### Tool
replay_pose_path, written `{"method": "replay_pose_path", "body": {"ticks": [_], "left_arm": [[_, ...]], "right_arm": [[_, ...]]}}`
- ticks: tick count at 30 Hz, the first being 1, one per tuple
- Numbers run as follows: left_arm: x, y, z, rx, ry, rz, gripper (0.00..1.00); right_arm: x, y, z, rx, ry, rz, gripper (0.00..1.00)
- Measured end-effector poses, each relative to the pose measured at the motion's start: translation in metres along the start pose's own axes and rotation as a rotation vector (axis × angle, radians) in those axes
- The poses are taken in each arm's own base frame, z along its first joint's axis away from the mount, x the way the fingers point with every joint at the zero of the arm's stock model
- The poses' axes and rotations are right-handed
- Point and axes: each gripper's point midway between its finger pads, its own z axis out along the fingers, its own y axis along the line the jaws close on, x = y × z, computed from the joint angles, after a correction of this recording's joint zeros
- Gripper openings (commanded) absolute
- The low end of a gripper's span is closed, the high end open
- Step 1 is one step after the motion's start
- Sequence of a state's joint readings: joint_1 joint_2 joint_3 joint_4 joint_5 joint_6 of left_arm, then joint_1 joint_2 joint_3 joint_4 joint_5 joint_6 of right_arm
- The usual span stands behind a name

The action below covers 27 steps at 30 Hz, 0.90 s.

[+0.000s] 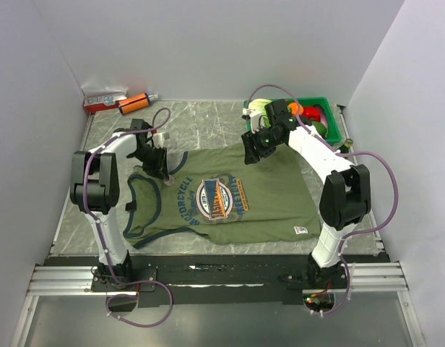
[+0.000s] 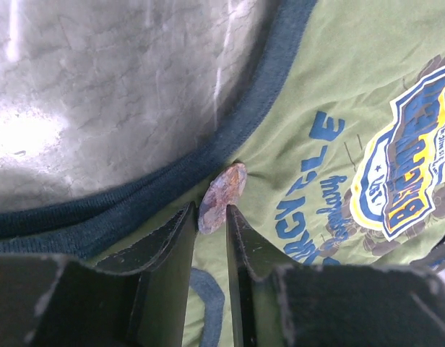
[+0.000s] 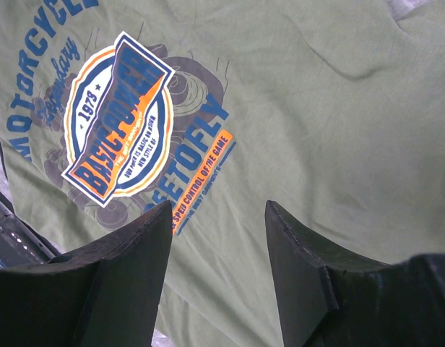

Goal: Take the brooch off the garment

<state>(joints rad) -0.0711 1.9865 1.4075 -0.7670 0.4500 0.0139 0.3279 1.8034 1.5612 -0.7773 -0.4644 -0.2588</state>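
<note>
The olive-green T-shirt (image 1: 269,191) lies flat on the table, its round chest print (image 1: 221,197) facing up. The brooch (image 2: 222,195), a small round disc seen nearly edge-on, sits on the shirt just beside the navy armhole trim (image 2: 230,137). My left gripper (image 2: 210,211) is at the far armhole with its two fingertips closed on the disc's lower edge. In the top view it (image 1: 165,173) is at the shirt's left end. My right gripper (image 3: 219,210) is open and empty, hovering over the shirt (image 3: 316,108) beside the print (image 3: 118,119). It (image 1: 253,153) is at the shirt's far edge.
A green bin (image 1: 325,108) with coloured items stands at the back right. An orange bottle (image 1: 134,103) and a red-and-white box (image 1: 103,101) lie at the back left. A white hem label (image 1: 300,230) is at the shirt's right front. White walls close in three sides.
</note>
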Motion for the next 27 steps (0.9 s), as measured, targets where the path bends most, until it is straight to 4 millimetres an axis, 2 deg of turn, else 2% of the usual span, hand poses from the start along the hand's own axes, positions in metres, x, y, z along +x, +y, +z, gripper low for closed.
{"method": "replay_pose_path", "body": {"ticks": [4, 10, 17, 19, 20, 27], "left_arm": [[-0.003, -0.003, -0.002, -0.027, -0.01, 0.023, 0.32], [-0.005, -0.007, -0.004, -0.056, -0.015, 0.05, 0.2], [-0.004, -0.007, -0.003, -0.068, -0.01, 0.054, 0.14], [-0.004, -0.007, -0.004, -0.076, -0.012, 0.059, 0.03], [-0.004, -0.008, -0.004, -0.08, -0.012, 0.062, 0.01], [0.0, -0.032, -0.01, -0.104, -0.004, 0.164, 0.01]], "right_arm": [[0.0, 0.0, 0.0, -0.001, 0.001, 0.0, 0.62], [0.001, 0.0, 0.001, -0.002, 0.004, 0.0, 0.62], [0.002, 0.0, 0.003, -0.004, 0.007, 0.003, 0.62], [0.002, 0.0, 0.004, -0.005, 0.01, 0.004, 0.62], [0.003, -0.001, 0.005, -0.005, 0.012, 0.004, 0.62], [0.004, 0.001, 0.006, -0.015, 0.016, 0.006, 0.61]]}}
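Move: The brooch sits right at the left hand's tips, about 1 cm to the right and 2 cm below, its near edge between the parted fingers. From this hand, the MOTORCYCLE lettering lies some 6 cm right and 6 cm back, the round logo about 14 cm right and 6 cm back, both about 3 cm below. The right hand has the brooch roughly 24 cm to its left, 2 cm back and 13 cm below. The left fingers, parted around the brooch's near edge, shut on it and pinch it edge-on while the hand rises just under a centimetre. With the fingers nearly shut, the hand then pulls quickly right, towards the lettering, and up, with a slight draw back, ending about 2 cm right and 2 cm higher. The wrist swings some 10 degrees, bringing the fingers nearer to pointing straight down. ##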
